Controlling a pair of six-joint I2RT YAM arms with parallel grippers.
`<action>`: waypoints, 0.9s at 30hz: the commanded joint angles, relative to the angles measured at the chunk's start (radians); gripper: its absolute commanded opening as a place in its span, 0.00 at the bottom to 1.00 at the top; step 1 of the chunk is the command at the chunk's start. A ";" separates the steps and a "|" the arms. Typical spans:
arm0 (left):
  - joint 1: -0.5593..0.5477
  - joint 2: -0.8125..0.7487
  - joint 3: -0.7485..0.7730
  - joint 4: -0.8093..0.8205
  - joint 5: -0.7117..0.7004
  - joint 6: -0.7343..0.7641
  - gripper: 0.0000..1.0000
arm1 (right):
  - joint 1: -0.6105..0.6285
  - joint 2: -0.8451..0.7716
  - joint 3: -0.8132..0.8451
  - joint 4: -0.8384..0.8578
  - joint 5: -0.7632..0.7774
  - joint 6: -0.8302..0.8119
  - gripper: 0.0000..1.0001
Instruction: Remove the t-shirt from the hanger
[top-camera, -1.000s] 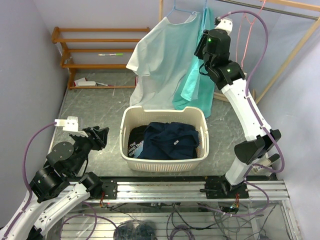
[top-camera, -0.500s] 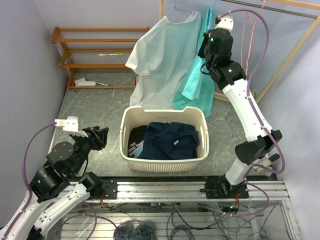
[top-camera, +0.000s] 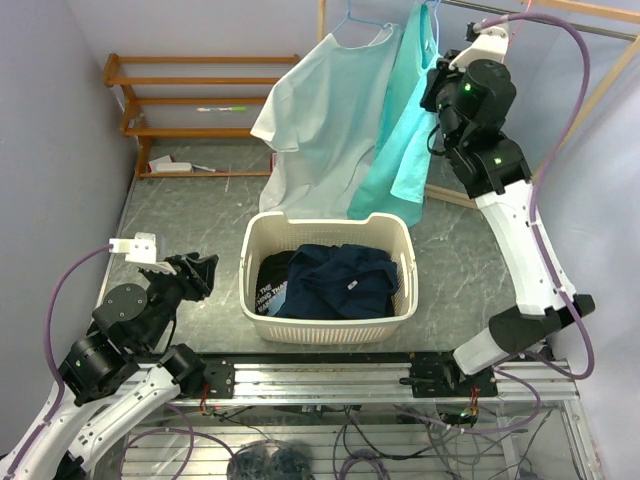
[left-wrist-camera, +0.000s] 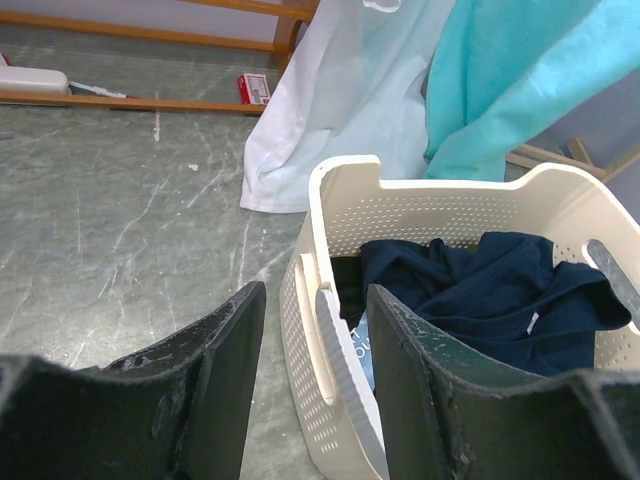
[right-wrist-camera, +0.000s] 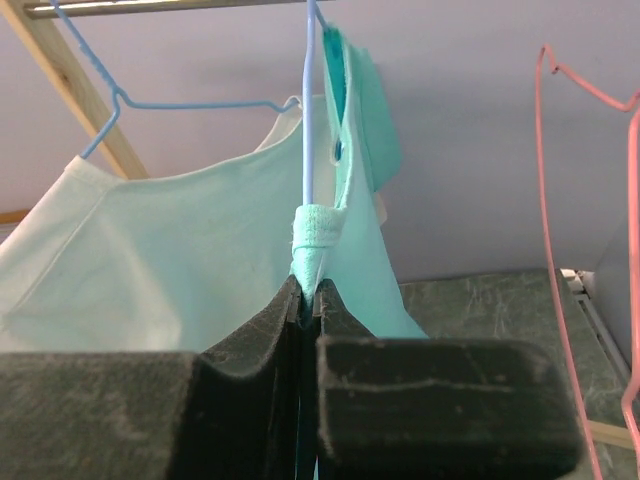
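Observation:
A teal t-shirt (top-camera: 405, 120) hangs on a light blue hanger (right-wrist-camera: 309, 110) from the rail at the top. My right gripper (top-camera: 437, 95) is shut on the teal shirt's collar (right-wrist-camera: 316, 240) and holds it pulled to the right, with the hanger wire rising just above the fingers. A pale mint t-shirt (top-camera: 325, 115) hangs on another blue hanger (right-wrist-camera: 150, 105) to its left. My left gripper (top-camera: 195, 272) is open and empty low at the left, beside the basket's left wall (left-wrist-camera: 325, 340).
A cream laundry basket (top-camera: 328, 275) with dark navy clothes stands under the shirts. A wooden shelf rack (top-camera: 190, 100) is at the back left. An empty pink hanger (right-wrist-camera: 590, 230) hangs right of the teal shirt. A wooden rack leg (top-camera: 570, 120) slants at right.
My right gripper has moved right and up with the teal shirt's collar, dragging the shirt to the right. The left arm has not moved.

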 joint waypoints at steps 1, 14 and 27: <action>-0.006 -0.012 0.004 0.014 0.020 0.012 0.56 | -0.007 -0.088 -0.024 0.019 -0.056 0.027 0.00; -0.006 0.010 0.005 0.019 0.040 0.020 0.56 | -0.008 -0.304 -0.168 -0.197 -0.353 0.106 0.00; -0.005 0.009 0.003 0.020 0.035 0.018 0.56 | -0.007 -0.460 -0.168 0.049 -0.642 0.160 0.00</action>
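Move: The right hand already pinches one shoulder of the teal t-shirt with its blue hanger, well above the table. From it the basket lies about 17 cm back, 16 cm to the left and 40 cm down. The white t-shirt hangs roughly 18 cm ahead, 18 cm left and 20 cm lower; the pink hanger is some 15 cm ahead and 18 cm right. From the left hand, the basket sits some 9 cm ahead, 22 cm right and 20 cm below. Keeping its pinch on the teal t-shirt's shoulder and the blue hanger, the right hand draws them about 15 cm back from the rod towards the space over the basket, drifting a little left. It turns some 30 degrees counter-clockwise on the way, dips slightly, then rises a few centimetres at the end. ##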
